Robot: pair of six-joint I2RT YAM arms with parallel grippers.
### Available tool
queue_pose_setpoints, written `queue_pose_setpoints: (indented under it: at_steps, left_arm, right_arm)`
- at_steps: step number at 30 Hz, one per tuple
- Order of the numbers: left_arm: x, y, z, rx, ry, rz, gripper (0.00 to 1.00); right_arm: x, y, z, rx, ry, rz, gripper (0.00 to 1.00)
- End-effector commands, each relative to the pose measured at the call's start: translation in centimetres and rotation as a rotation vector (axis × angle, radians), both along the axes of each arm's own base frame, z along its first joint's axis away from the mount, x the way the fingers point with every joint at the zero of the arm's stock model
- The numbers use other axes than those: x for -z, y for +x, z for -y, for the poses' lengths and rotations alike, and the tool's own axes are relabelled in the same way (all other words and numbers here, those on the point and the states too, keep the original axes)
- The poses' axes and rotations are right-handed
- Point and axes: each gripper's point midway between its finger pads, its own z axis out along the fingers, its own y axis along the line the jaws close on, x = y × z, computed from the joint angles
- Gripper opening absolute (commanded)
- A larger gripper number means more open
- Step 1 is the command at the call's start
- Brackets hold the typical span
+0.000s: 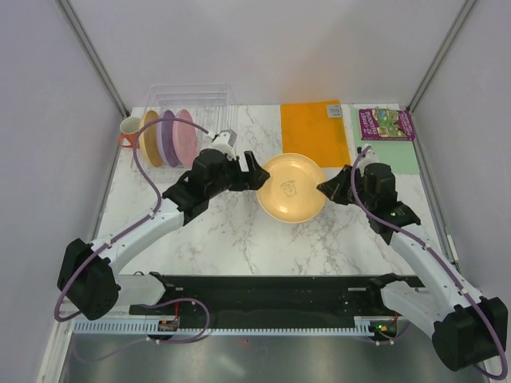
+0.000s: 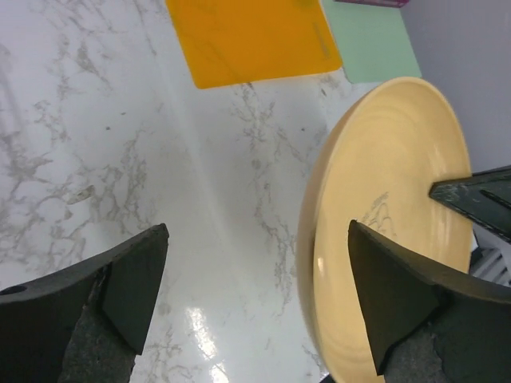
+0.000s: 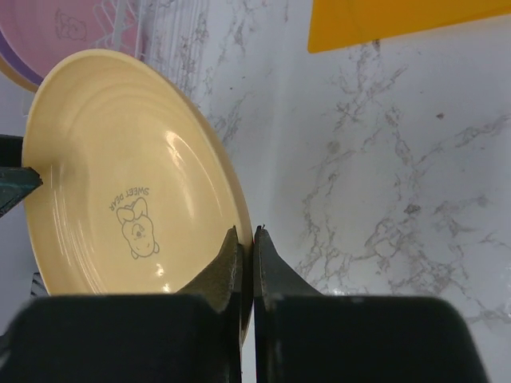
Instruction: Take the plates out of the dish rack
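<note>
A yellow-orange plate [image 1: 291,188] hangs tilted over the middle of the table. My right gripper [image 1: 326,190] is shut on its right rim, and in the right wrist view the gripper [image 3: 253,239] pinches the edge of the plate [image 3: 120,183]. My left gripper [image 1: 259,177] stands open at the plate's left rim. The left wrist view shows the gripper [image 2: 255,295] with its jaws wide apart and the plate [image 2: 383,215] edge between them, close to the right finger. In the dish rack [image 1: 192,96] at the back left stand a yellow-orange plate [image 1: 150,137], a purple plate [image 1: 168,137] and a pink plate [image 1: 186,137].
An orange mug [image 1: 128,132] sits left of the rack. A flat orange mat [image 1: 314,132] lies behind the held plate. At the back right are a picture book [image 1: 386,124] and a pale green mat [image 1: 409,158]. Grey walls close in both sides.
</note>
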Motion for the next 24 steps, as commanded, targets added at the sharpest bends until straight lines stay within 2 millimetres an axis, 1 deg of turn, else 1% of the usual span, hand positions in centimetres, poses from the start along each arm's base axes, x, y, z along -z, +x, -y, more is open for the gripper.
queue_pose_setpoints:
  at_steps: [1,2,3,4,5,6,7,8,9,10,11,12,13,15,16,17,19,23,24]
  left_arm:
    - [0.3,1.2,-5.2,-0.236,0.141,0.033,1.00]
    - [0.2,0.8,-6.5,-0.274,0.170,0.037,1.00]
    - [0.7,0.7,-7.6,-0.305,0.206,0.041,1.00]
    - [0.4,0.9,-9.1,-0.372,0.234,0.067,1.00]
    - [0.1,0.8,-10.0,-0.405,0.246,0.082,1.00]
    - [-0.5,0.2,-11.1,-0.431,0.252,0.111,1.00]
    - [-1.0,0.2,-12.3,-0.476,0.265,0.134,1.00]
    - [-1.4,-0.1,-12.9,-0.493,0.270,0.151,1.00]
    - [-2.7,-0.6,-13.6,-0.505,0.261,0.189,1.00]
    - [-3.1,-0.8,-14.3,-0.524,0.264,0.205,1.00]
    - [-3.7,-1.0,-14.7,-0.527,0.270,0.227,1.00]
    - [-4.8,-1.4,-15.3,-0.540,0.253,0.254,1.00]
    - [-5.2,-1.7,-15.8,-0.557,0.255,0.270,1.00]
    - [-5.9,-2.1,-16.6,-0.577,0.256,0.294,1.00]
    - [-6.6,-2.4,-17.2,-0.597,0.245,0.312,1.00]
    - [-6.9,-2.6,-17.5,-0.600,0.249,0.321,1.00]
    - [-7.4,-2.9,-17.9,-0.609,0.243,0.337,1.00]
    - [-7.5,-2.8,-18.4,-0.624,0.273,0.347,1.00]
    - [-7.6,-2.8,-18.4,-0.624,0.278,0.348,1.00]
  right_arm:
    - [-2.4,0.4,2.9,0.120,-0.118,0.033,0.00]
    - [-1.8,0.2,3.2,0.127,-0.140,0.009,0.00]
    - [-1.3,0.1,3.3,0.126,-0.152,-0.002,0.00]
    - [-0.7,0.0,3.4,0.120,-0.163,-0.015,0.00]
    - [-0.1,-0.1,3.4,0.115,-0.173,-0.031,0.00]
    - [1.4,-0.1,3.6,0.121,-0.194,-0.066,0.00]
    - [2.1,-0.1,3.8,0.125,-0.213,-0.080,0.00]
    - [3.2,0.0,4.1,0.132,-0.236,-0.108,0.00]
    - [4.0,0.3,5.2,0.183,-0.278,-0.120,0.00]
    - [4.5,0.4,5.7,0.194,-0.309,-0.126,0.00]
    - [5.2,0.5,6.1,0.205,-0.329,-0.149,0.00]
    - [5.8,0.6,6.5,0.211,-0.337,-0.166,0.00]
    - [6.2,0.6,6.3,0.199,-0.332,-0.182,0.00]
    - [7.8,0.4,6.0,0.178,-0.341,-0.231,0.00]
    - [8.3,0.3,5.9,0.168,-0.341,-0.249,0.00]
    - [9.3,0.2,6.0,0.161,-0.359,-0.281,0.00]
    - [10.3,0.1,6.2,0.157,-0.383,-0.308,0.00]
    - [12.8,-0.3,7.2,0.192,-0.434,-0.380,0.00]
    - [13.1,-0.3,7.4,0.205,-0.437,-0.395,0.00]
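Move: The cream plate's near rim is pinched in the right fingers, the plate's middle about 9 cm left of them and 1 cm ahead. The bare counter it is bound for lies some 18 cm below that hand, 2 cm ahead and 2 cm left; the orange sheet is about 30 cm ahead, 4 cm right, equally low. For the left hand, the racked pink plate stands roughly 23 cm ahead, 27 cm left, 10 cm lower; the purple one is 6 cm farther left. The cream plate, kept pinched in the right hand, is carried down some 12 cm towards the counter and 6 cm to the right, its left side dipping as the wrist tips down. The left hand, fingers already open, leaves its rim and swings about 17 cm left towards the racked plates, then also climbs 8 cm while turning counter-clockwise. ##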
